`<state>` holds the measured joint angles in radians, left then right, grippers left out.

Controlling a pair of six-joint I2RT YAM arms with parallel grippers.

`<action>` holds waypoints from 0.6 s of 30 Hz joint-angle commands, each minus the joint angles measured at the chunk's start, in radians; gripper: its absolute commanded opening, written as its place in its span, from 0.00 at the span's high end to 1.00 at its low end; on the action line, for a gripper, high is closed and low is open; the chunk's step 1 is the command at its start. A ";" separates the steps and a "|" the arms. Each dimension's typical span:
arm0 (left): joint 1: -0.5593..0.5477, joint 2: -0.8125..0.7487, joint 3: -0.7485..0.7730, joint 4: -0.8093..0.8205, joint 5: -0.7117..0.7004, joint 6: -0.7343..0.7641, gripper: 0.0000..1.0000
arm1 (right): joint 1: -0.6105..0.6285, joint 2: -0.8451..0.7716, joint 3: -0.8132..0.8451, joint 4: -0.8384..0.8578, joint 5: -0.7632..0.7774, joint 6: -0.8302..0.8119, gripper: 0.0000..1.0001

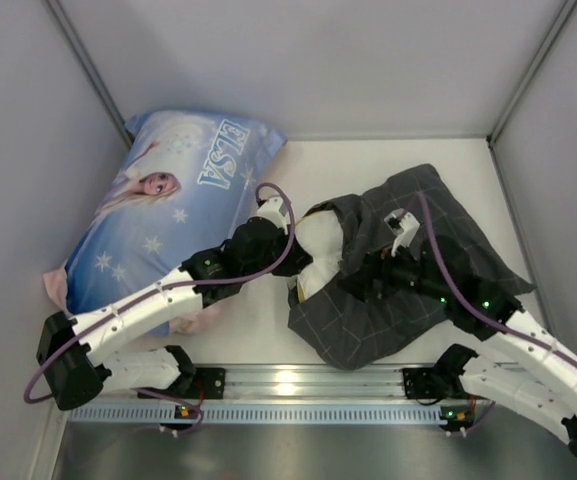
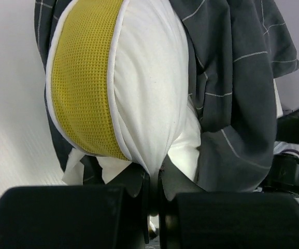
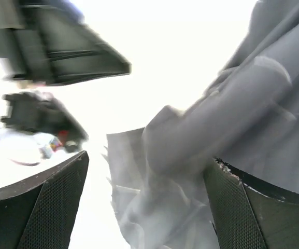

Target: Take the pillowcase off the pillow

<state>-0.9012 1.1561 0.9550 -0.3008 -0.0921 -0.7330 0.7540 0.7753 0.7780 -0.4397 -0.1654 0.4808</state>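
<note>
The dark grey checked pillowcase (image 1: 408, 300) lies bunched over the right part of the white pillow (image 1: 318, 245), whose left end sticks out bare. In the left wrist view that end shows white cloth (image 2: 149, 78) with a yellow mesh band (image 2: 82, 78), and the pillowcase (image 2: 237, 78) hangs behind it. My left gripper (image 2: 157, 176) (image 1: 293, 265) is shut on a pinch of the pillow's white cloth. My right gripper (image 3: 146, 207) (image 1: 360, 280) stands open over the pillowcase (image 3: 201, 150), and loose grey folds lie between its wide-apart fingers (image 3: 51, 207).
A large blue ELSA-print pillow (image 1: 168, 210) lies at the back left, against the left wall. Grey walls close the table on three sides. The arms' mounting rail (image 1: 288, 385) runs along the near edge. The left arm (image 3: 61, 46) shows blurred in the right wrist view.
</note>
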 commanded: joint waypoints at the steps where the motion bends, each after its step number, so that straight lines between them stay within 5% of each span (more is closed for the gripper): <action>1: 0.001 -0.003 0.030 0.173 0.012 0.003 1.00 | 0.015 -0.088 -0.084 -0.053 -0.103 0.097 0.16; 5: 0.001 0.016 0.059 0.173 0.006 0.010 1.00 | 0.045 -0.103 -0.164 0.012 -0.171 0.125 0.19; 12: 0.002 0.085 0.206 0.083 0.003 0.026 1.00 | 0.116 -0.108 -0.163 -0.065 -0.010 0.147 0.21; 18: 0.021 0.140 0.290 0.038 0.020 0.026 1.00 | 0.198 -0.099 -0.223 -0.007 0.035 0.214 0.45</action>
<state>-0.8967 1.2873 1.1530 -0.3504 -0.0834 -0.7055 0.8970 0.6720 0.5800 -0.4755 -0.1787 0.6399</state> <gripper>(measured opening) 0.050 0.591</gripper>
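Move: The right gripper, open, has its next grip on the pillowcase's loose near fold, some 7 cm back towards its base, about 1 cm left and roughly 9 cm below. From it the bare white pillow end bulges about 8 cm ahead, 5 cm left and 4 cm lower. The left gripper already pinches that end; from the left, the fold lies about 12 cm back, 8 cm right and 9 cm below, the Elsa pillow some 31 cm left, 11 cm ahead and 12 cm lower. Draw the open right gripper back towards its base and sink it about 6 cm each way to the pillowcase's near fold, tipping the fingers some 10 degrees further down, then start closing them around the cloth. Meanwhile keep the left pinch on the pillow end and, after a slight dip, lift it about 3 cm while easing it right and forward. ##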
